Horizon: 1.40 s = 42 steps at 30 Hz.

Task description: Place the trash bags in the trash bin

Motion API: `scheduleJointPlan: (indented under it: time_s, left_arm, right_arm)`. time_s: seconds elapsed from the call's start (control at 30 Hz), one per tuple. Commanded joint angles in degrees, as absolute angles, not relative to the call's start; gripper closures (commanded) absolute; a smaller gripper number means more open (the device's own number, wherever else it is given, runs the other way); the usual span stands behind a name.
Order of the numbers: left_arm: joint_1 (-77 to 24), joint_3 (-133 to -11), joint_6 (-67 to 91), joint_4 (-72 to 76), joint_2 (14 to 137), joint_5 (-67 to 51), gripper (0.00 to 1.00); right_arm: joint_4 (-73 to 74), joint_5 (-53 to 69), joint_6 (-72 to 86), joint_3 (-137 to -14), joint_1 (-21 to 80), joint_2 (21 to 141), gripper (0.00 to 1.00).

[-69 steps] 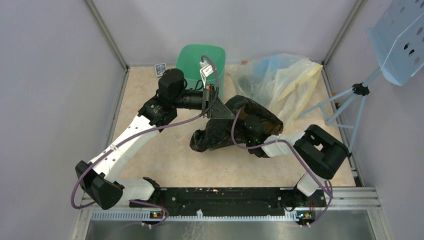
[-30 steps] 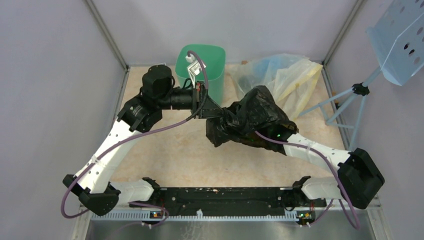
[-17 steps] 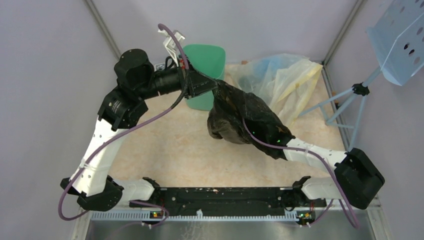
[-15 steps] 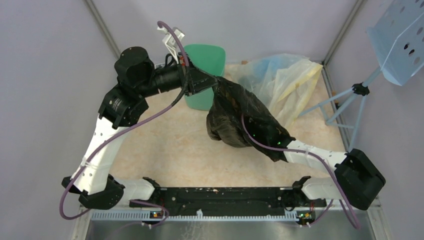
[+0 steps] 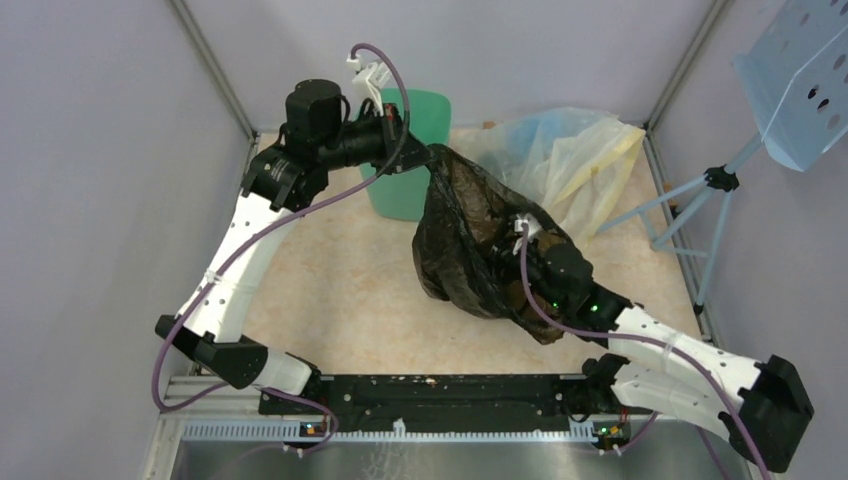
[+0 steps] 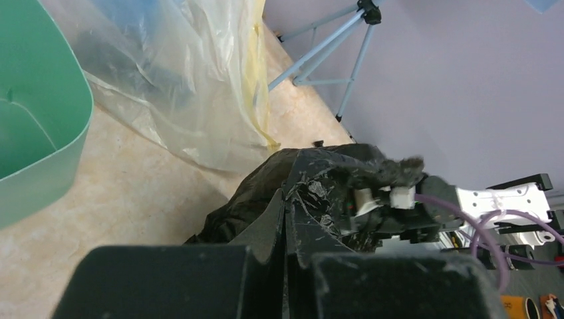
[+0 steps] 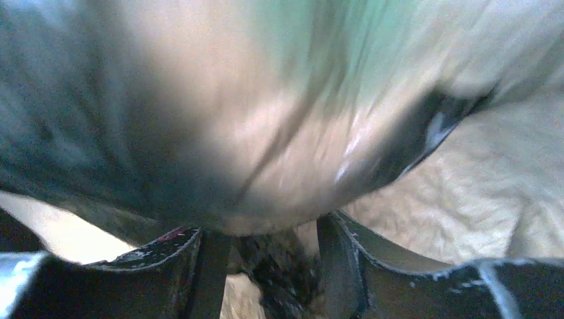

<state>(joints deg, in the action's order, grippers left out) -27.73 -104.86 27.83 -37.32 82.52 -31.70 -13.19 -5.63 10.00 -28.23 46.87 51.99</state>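
The black trash bag hangs stretched from my left gripper, which is shut on its top edge just right of the mint-green trash bin. In the left wrist view the jaws are pressed together on the crinkled bag, and the bin's wall stands at the left. My right gripper is reaching inside the bag's open mouth. Its fingers stand apart with a loose wad of black film between them. Dark film covers most of that blurred view.
Clear and yellowish plastic bags lie at the back right, close to the black bag. A light blue tripod with a perforated tray stands at the right wall. Grey walls close in the table on three sides.
My left gripper has lifted the bag's top up and back to the bin, stretching the bag out. The right arm has swung rightward and its jaws have widened.
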Motion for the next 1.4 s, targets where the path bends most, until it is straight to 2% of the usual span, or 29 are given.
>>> scheduleJointPlan:
  time_s: [0.0, 0.37, 0.47, 0.6, 0.73, 0.9, 1.13, 1.37]
  left_arm:
    - [-27.31, -105.29, 26.2, -36.25, 80.69, -32.49, 1.0]
    - [-27.06, -105.62, 25.94, -37.12, 78.99, -32.64, 1.0]
    - [-26.7, -104.85, 25.96, -36.15, 78.33, -31.36, 1.0]
    - [-26.11, -105.42, 26.66, -34.72, 78.28, -31.41, 1.0]
    - [-25.75, -106.7, 26.2, -35.42, 79.26, -31.07, 1.0]
    - [-25.41, -105.26, 24.25, -36.99, 79.4, -28.42, 1.0]
    - [-25.03, -104.82, 22.91, -36.96, 78.77, -27.08, 1.0]
    - [-25.04, -106.0, 22.5, -35.53, 79.56, -32.55, 1.0]
  right_arm:
    - [-7.87, -2.06, 7.23, -37.39, 47.48, 47.64, 0.48]
    - [9.55, 2.93, 10.2, -59.47, 47.46, 46.4, 0.28]
    - [11.78, 3.87, 12.27, -60.89, 47.46, 46.96, 0.29]
    - [11.11, 2.87, 13.25, -55.2, 47.52, 46.67, 0.35]
    - [11.23, 2.1, 15.2, -49.7, 47.55, 44.93, 0.34]
    - [15.85, 1.24, 15.47, -49.77, 47.47, 39.86, 0.32]
    - [26.03, 1.12, 12.79, -57.73, 47.47, 36.03, 0.3]
    - [28.77, 4.76, 10.73, -70.68, 47.5, 41.41, 0.29]
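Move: My left hand already has the black trash bag by its rim; the bag's middle hangs about 20 cm below it, some 10 cm to the right and 4 cm nearer me. My right hand is inside the open bag, whose middle is roughly 5 cm to its left and 2 cm ahead, about level. From my right hand the green bin stands some 25 cm ahead and 20 cm left, and the clear bag about 25 cm ahead and 18 cm right. I pump my right hand up some 20 cm out of the bag's folds, drop it about halfway back, then raise it again, drawing it back about 8 cm and a little right while its fingers spread wider around nothing. My left hand keeps its shut pinch on the rim and eases a couple of centimetres left. ##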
